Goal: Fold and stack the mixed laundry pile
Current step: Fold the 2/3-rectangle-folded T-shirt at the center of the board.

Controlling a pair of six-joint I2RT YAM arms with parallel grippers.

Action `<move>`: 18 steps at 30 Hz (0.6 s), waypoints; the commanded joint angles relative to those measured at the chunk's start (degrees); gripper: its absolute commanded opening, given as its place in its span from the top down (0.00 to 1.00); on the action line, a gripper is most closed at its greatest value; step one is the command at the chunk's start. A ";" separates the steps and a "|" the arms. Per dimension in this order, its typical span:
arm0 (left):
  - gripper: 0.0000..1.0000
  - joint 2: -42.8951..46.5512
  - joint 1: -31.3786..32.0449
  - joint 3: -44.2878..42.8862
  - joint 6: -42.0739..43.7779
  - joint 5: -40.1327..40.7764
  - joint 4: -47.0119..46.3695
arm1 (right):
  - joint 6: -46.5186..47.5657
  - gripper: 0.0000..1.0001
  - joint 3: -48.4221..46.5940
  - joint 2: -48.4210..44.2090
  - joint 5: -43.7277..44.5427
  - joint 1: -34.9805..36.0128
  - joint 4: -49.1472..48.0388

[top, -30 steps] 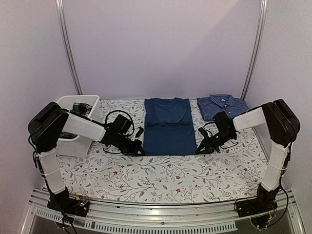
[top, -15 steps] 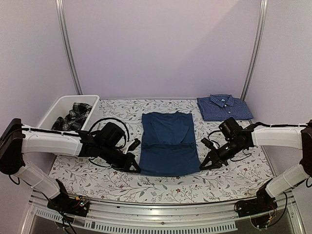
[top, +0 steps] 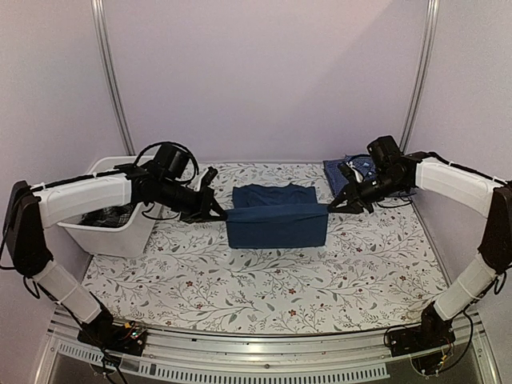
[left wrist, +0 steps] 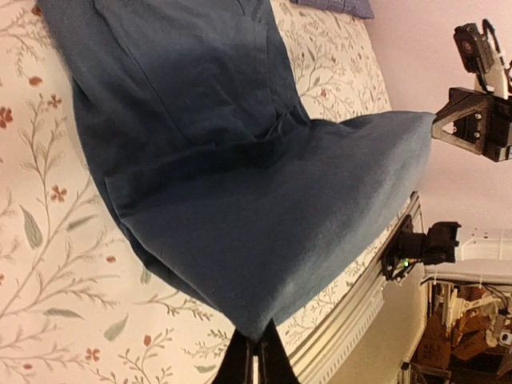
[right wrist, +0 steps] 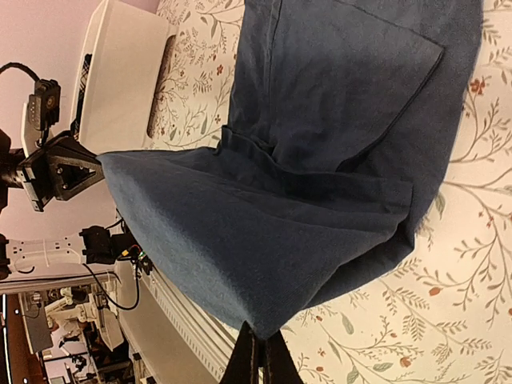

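The dark blue T-shirt (top: 277,220) hangs stretched between both grippers above the floral tablecloth (top: 264,288), its near half lifted while the far half lies flat. My left gripper (top: 222,214) is shut on its left corner (left wrist: 254,324). My right gripper (top: 331,207) is shut on the right corner (right wrist: 260,328). The folded blue-and-white check shirt (top: 362,166) lies at the back right, partly hidden by the right arm. A black-and-white plaid piece (top: 112,214) shows in the white tub (top: 112,232), mostly hidden by the left arm.
The white tub stands at the back left of the table. Metal posts (top: 112,80) rise at the back corners against the wall. A metal rail (top: 264,352) runs along the near table edge.
Both grippers have risen and moved toward the back, lifting the T-shirt's near edge off the cloth and carrying it over the far half.
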State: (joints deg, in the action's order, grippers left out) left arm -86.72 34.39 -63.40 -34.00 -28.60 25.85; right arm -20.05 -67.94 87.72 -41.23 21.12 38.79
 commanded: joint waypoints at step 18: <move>1.00 -47.82 -13.85 -44.36 3.01 -2.42 -4.65 | 3.30 1.00 -45.75 49.00 7.58 -6.73 -5.25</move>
State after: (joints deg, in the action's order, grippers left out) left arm -127.44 21.69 -102.59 -30.13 -29.69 23.88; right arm -17.08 -109.91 129.40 -35.97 15.46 35.38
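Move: Ahead of both shut grippers, which hold the T-shirt's raised near edge, its far collar edge lies on the board: its middle is about 30 cm ahead of the left hand, 15 cm to its right and 16 cm below; from the right hand, about 29 cm ahead, 16 cm left and 17 cm below. The checked shirt lies some 24 cm to the right hand's right and 29 cm ahead. The white basket sits roughly 40 cm to the left hand's left and 10 cm ahead. Sweeping forward side by side, both hands carry the pinched edge some 22 cm over the lying T-shirt towards its collar end, the cloth stretched between them. They travel nearly level at first, then sink about 6 cm in the second half; the fingers stay shut on the cloth throughout. ##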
